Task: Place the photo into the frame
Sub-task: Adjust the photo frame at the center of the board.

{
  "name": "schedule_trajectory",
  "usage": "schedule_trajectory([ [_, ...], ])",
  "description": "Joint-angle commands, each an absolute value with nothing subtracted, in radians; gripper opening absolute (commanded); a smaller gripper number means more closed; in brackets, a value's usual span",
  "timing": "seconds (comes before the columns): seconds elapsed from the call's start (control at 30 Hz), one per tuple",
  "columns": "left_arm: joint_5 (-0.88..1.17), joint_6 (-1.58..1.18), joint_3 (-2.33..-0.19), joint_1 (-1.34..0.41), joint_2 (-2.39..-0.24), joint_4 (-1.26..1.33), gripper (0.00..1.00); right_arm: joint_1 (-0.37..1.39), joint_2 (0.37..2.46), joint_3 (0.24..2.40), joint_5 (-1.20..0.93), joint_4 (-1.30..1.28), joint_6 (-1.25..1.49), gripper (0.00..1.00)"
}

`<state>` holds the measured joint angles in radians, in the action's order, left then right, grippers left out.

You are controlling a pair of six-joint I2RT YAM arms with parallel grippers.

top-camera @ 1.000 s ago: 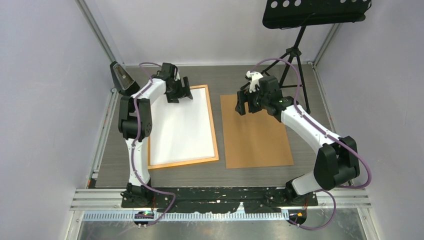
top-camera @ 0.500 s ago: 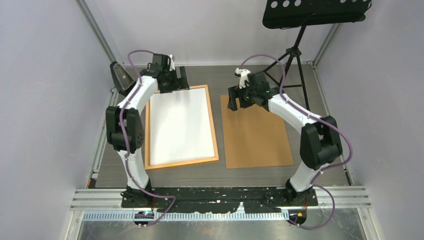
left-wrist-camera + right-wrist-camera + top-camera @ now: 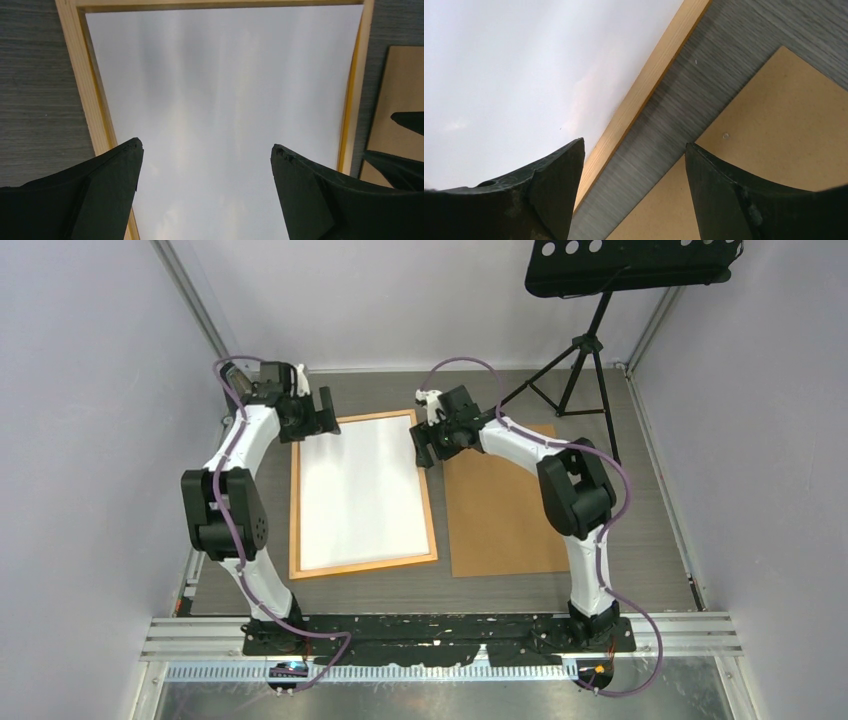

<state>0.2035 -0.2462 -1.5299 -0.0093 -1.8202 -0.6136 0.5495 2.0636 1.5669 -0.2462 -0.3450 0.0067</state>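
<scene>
The photo [image 3: 361, 490] lies white side up inside the orange frame [image 3: 431, 512], left of centre on the table. My left gripper [image 3: 320, 422] hangs open over the frame's far left corner. In the left wrist view its fingers [image 3: 120, 172] spread wide above the photo [image 3: 225, 95], with the frame's rail [image 3: 82, 75] beside them and nothing between them. My right gripper [image 3: 425, 448] is open at the frame's far right corner. It straddles the frame's rail [image 3: 644, 90] and the bare strip of table, with the photo [image 3: 514, 65] to its left.
A plain brown backing board [image 3: 510, 505] lies flat just right of the frame, and its corner [image 3: 774, 125] shows in the right wrist view. A black stand on a tripod [image 3: 590, 350] rises at the back right. Walls close in both sides.
Both arms swung left. The left gripper went from the frame's far edge to its far left corner and opened wider. The right gripper left the board for the frame's far right corner.
</scene>
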Motion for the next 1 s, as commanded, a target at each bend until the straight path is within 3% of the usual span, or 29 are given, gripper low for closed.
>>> schedule_trajectory([
  [0.0,0.221,-0.164,-1.492,0.035,-1.745,-0.603,0.97,0.561,2.130,1.672,-0.275,-0.357,0.026,0.79],
  [0.4,0.178,-0.043,-1.446,0.108,-1.743,-0.674,0.96,0.576,2.212,1.680,-0.347,-0.374,0.060,0.67],
  [0.7,0.127,0.047,-1.422,0.126,-1.733,-0.781,0.95,0.566,2.170,1.610,-0.350,-0.377,0.043,0.35],
  [0.97,0.130,0.099,-1.417,0.128,-1.728,-0.807,0.95,0.527,2.110,1.581,-0.347,-0.447,-0.084,0.15],
])
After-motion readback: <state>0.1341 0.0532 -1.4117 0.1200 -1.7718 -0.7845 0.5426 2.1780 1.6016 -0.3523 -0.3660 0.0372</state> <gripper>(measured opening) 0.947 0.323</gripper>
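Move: The photo frame's right rail, at a spot about 13 cm back from its far corner, lies some 3 cm left, 1 cm back and 5 cm below the right hand. The brown board's middle is roughly 19 cm right, 12 cm back and 6 cm below it. For the left hand, the frame's left rail is about 8 cm left, 7 cm back and 10 cm below, while the far rail's middle lies 9 cm right, 4 cm ahead and 10 cm below. The frame's right rail is pinched by the right hand, which sinks about 4 cm and shifts some 2.5 cm left, closes its wide-open fingers across the wood, then draws 1.5 cm back to the right. The left hand swings about 10 cm left and back while sinking, its left side rolling up and fingertips tipping down some 10 degrees, to hover wide open over the left rail. ##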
